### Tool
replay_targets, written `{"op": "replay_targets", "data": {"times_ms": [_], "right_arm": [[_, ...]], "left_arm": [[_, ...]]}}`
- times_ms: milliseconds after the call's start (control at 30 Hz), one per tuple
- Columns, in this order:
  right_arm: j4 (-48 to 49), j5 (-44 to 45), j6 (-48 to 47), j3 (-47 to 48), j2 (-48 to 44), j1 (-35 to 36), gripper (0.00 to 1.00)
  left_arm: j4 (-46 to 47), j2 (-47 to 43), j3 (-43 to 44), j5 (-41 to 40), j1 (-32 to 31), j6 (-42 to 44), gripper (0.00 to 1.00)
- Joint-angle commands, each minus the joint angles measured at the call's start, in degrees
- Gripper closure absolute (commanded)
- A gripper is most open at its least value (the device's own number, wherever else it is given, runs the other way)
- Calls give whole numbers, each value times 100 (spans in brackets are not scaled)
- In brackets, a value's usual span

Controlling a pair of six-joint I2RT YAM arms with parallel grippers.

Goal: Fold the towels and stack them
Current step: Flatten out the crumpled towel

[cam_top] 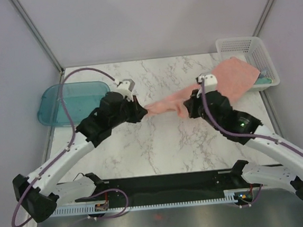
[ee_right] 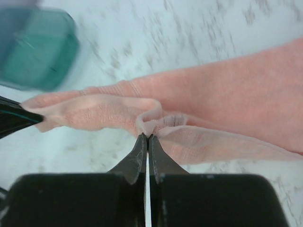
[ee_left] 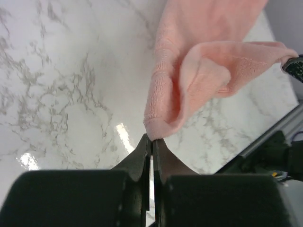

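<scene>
A salmon-pink towel (cam_top: 228, 77) stretches from the white mesh basket across the marble table toward its middle. Its left corner (ee_left: 158, 128) is pinched in my left gripper (cam_top: 144, 112), whose jaws are shut on the cloth (ee_left: 152, 138). My right gripper (cam_top: 189, 108) is shut on a bunched edge of the same towel (ee_right: 156, 124), jaws (ee_right: 147, 136) closed tight. The towel (ee_right: 227, 90) hangs in a loose band between the two grippers, above the table. A bit of teal cloth (cam_top: 264, 79) shows in the basket; other towels are hidden.
The white mesh basket (cam_top: 241, 44) stands at the back right corner, with the pink towel draped over its near rim. A translucent teal tray (cam_top: 71, 102) lies at the left edge, just behind my left arm. Grey walls close in on both sides.
</scene>
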Motion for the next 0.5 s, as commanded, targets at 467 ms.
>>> {"op": "replay_targets", "data": {"times_ms": [467], "right_arm": [[13,-2174,-884,4858,-343,35,100]], "left_arm": [[-2383,-694,5708,1564,-62,457,98]]}}
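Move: Out ahead of the right hand, which like the left already pinches the pink towel, its free end lies over the white basket's near edge, roughly 20 cm forward, 22 cm right and 17 cm lower. The basket's middle is some 26 cm forward and 28 cm right of that hand. From the left hand the free end is about 20 cm forward and 37 cm right; the teal tray sits about 15 cm forward and 29 cm left, well below. Whipping the towel upward, both hands climb fast together, nearly 40 cm, while drawing back 10 to 12 cm and spreading apart by about 5 cm each, the left to its left, the right to its right. The wrists tilt the fingers up some 35 degrees and swing them in towards each other; both grippers stay shut on the cloth. ##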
